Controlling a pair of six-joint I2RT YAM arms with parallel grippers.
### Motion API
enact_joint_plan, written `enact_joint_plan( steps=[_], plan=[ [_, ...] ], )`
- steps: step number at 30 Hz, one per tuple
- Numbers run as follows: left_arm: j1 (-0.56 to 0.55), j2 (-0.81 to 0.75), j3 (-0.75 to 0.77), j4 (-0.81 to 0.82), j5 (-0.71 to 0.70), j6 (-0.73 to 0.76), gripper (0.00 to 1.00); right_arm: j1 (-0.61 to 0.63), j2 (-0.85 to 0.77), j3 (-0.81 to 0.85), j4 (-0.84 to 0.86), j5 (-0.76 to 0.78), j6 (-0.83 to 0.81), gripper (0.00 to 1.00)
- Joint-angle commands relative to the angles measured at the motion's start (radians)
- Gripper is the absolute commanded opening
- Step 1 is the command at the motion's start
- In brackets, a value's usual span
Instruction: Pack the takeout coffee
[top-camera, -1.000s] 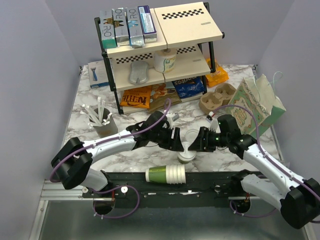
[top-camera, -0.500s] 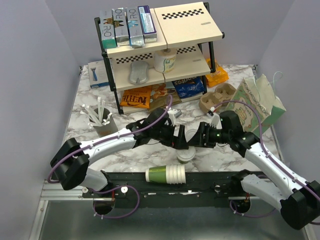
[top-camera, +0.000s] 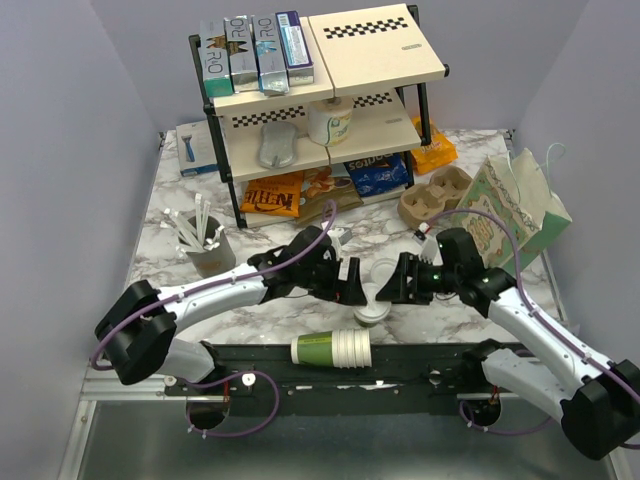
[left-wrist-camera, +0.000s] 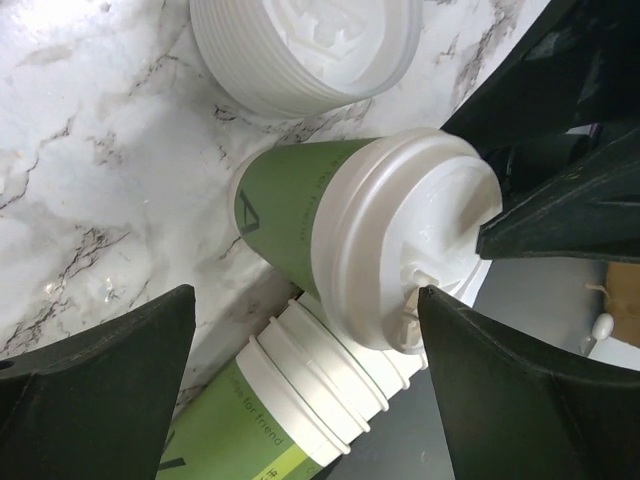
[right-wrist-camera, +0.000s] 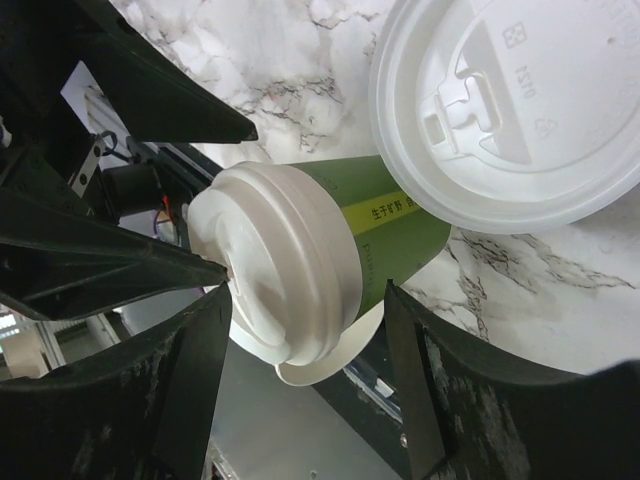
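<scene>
The takeout coffee (top-camera: 383, 272), a green-sided paper cup (left-wrist-camera: 285, 215) with a white lid (right-wrist-camera: 280, 260), stands upright between the two grippers near the table's front edge. My right gripper (right-wrist-camera: 308, 290) has its fingertips at the lid and is open, not gripping the cup; from above it (top-camera: 398, 285) sits right of the lid. My left gripper (left-wrist-camera: 305, 300) stands wide open around the cup, one fingertip just touching the lid rim. In the top view it (top-camera: 355, 285) is just left of the cup.
A stack of white lids (top-camera: 372, 313) sits beside the cup's base. Nested lidless cups (top-camera: 333, 348) lie on the front rail. Behind are a brown cup carrier (top-camera: 432, 195), a patterned paper bag (top-camera: 515, 205), a stocked shelf (top-camera: 320, 90) and a grey holder of stirrers (top-camera: 208, 245).
My left jaws have opened wide. Half a second ago both grippers crowded together over the cup; the left has since drawn back left and the lid shows again.
</scene>
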Motion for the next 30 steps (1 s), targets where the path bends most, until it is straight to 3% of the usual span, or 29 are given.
enact_joint_plan(
  steps=[1, 3, 6, 7, 12, 18, 20, 22, 28, 30],
  plan=[
    [-0.002, 0.026, 0.006, 0.068, 0.035, -0.034, 0.99, 0.005, 0.026, -0.03, -0.007, -0.011, -0.006, 0.67],
    [-0.002, 0.048, 0.017, 0.067, 0.043, -0.034, 0.99, 0.005, 0.043, -0.043, 0.003, -0.017, -0.001, 0.65],
    [-0.002, 0.061, 0.019, 0.068, 0.047, -0.037, 0.96, 0.005, 0.057, -0.057, 0.024, 0.002, 0.022, 0.56],
    [-0.002, 0.065, 0.02, 0.068, 0.047, -0.037, 0.95, 0.005, 0.06, -0.066, 0.026, 0.021, 0.033, 0.5],
    [-0.002, 0.086, 0.016, 0.08, 0.052, -0.052, 0.82, 0.005, 0.078, -0.083, 0.042, 0.013, 0.051, 0.42],
    [-0.001, 0.114, 0.003, 0.1, 0.066, -0.08, 0.63, 0.005, 0.127, -0.119, 0.064, 0.012, 0.076, 0.33],
    [0.007, 0.121, -0.007, 0.104, 0.069, -0.095, 0.48, 0.005, 0.141, -0.117, 0.053, 0.025, 0.083, 0.31],
    [0.015, 0.138, -0.014, 0.102, 0.075, -0.107, 0.43, 0.005, 0.156, -0.106, 0.023, 0.064, 0.088, 0.3],
    [0.041, 0.149, -0.034, 0.071, 0.076, -0.121, 0.42, 0.005, 0.172, -0.07, -0.048, 0.134, 0.076, 0.3],
    [0.041, 0.134, -0.029, 0.07, 0.075, -0.112, 0.46, 0.005, 0.158, -0.057, -0.043, 0.127, 0.065, 0.33]
  ],
)
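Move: Ahead of neither hand but between them stands the coffee cup with its white lid: the lid lies about 5 cm to the right of the left hand, 3 cm back and 1 cm lower. From the right hand it is about 5 cm left, 2 cm back and 2 cm lower. The lid stack sits some 10 cm farther out than the cup lid, 2 cm to its right and lower, while the lying cup stack is about 8 cm nearer the base and 10 cm left of the cup lid. Closing in on the cup's lid from both sides, the left hand shifts about 2 cm right and its wide-open fingers narrow to about half. The right hand sinks 2 cm, easing a little left as its fingers narrow too. Each ends pinching the rim, one finger on the lid's top and the other on the cup's side, both wrists rolling just under 10 degrees. ##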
